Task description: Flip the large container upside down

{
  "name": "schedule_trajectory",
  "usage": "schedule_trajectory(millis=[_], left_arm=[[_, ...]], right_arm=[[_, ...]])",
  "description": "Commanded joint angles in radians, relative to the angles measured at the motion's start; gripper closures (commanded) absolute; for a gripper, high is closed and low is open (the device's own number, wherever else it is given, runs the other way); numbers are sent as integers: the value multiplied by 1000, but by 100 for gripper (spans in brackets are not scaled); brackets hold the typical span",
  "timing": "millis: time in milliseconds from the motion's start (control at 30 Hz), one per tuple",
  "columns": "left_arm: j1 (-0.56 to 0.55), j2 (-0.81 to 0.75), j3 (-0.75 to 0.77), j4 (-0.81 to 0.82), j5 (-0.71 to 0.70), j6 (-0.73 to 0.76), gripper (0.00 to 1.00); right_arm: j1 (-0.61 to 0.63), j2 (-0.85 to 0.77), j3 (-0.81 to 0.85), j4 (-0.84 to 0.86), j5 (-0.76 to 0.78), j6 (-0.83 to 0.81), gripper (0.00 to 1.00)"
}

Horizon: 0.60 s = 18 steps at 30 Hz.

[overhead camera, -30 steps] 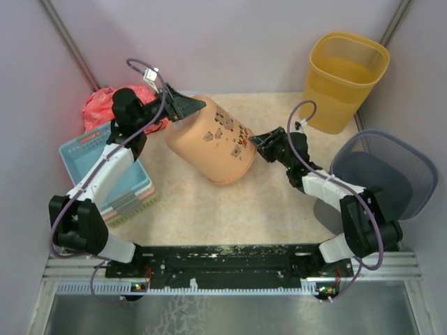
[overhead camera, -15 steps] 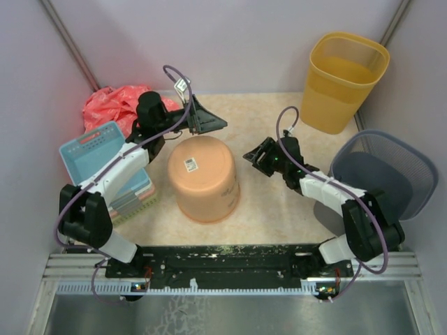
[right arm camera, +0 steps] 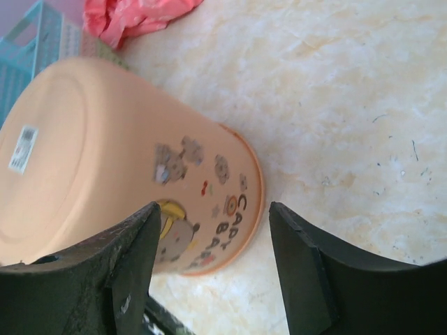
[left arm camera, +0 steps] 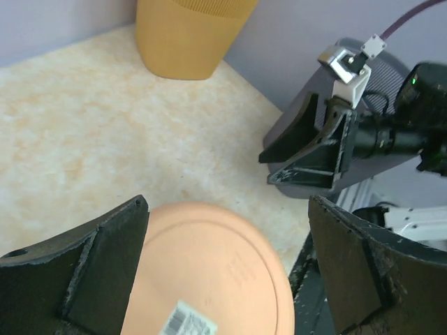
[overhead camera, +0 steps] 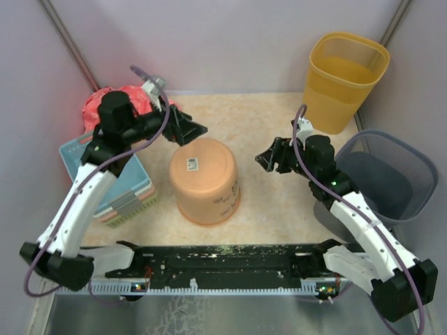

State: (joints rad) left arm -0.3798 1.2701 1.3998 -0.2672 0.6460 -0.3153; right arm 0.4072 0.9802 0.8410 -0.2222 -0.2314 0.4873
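The large peach container stands upside down on the floor, its flat base with a white barcode label facing up. It shows in the left wrist view and, with its cartoon print, in the right wrist view. My left gripper is open and empty, just behind and above the container. My right gripper is open and empty, to the container's right, apart from it.
A yellow bin stands at the back right, a grey mesh bin at the right. A blue basket on stacked trays and a red bag lie at the left. Walls close in on three sides.
The container has gone from tilted between both grippers to standing upside down on the floor. Both grippers have let go and drawn back, the right to the right.
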Motion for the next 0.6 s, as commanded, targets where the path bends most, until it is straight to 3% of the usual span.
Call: schedule_trajectory(millis=[0,233,400,567], left_arm=[[-17,-208,-118,-158,-52,216,0],[-28,-424,-227,-342,48,253,0],[-28,-484,-267,-447,128,240,0],[-27,-469,-272,-589,215,240,0]], right_arm=[[-2,-94,12,-83,-107,-150,36],[-2,-152,-83,42,-26,-120,36],[-2,-186,-168,191,-19,-84,36],[-2,-198,-188,204,80,-57,34]])
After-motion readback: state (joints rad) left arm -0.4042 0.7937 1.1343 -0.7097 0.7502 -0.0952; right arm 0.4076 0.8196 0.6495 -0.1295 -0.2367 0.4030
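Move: The upside-down container's middle lies about 25 cm below the open left hand, some 4 cm back and 2 cm right. From that hand the blue basket is about level ahead, 26 cm left; the red cloth is 25 cm ahead, 21 cm left. For the right hand, the container is 17 cm left, 2 cm back, 12 cm below; the yellow bin is 26 cm ahead, 20 cm right; the grey bin is 5 cm back, 29 cm right. Back towards the base goes the left hand, some 15 cm and about 5 cm left, from over the container to its near left side; after a slight rise it sinks about 6 cm, the wrist turning some 10 degrees clockwise, fingers wide open. The right hand eases back 2.5 cm, lifting a little, then sinking beside the container, fingers still partly open. Neither touches the container at either end. ##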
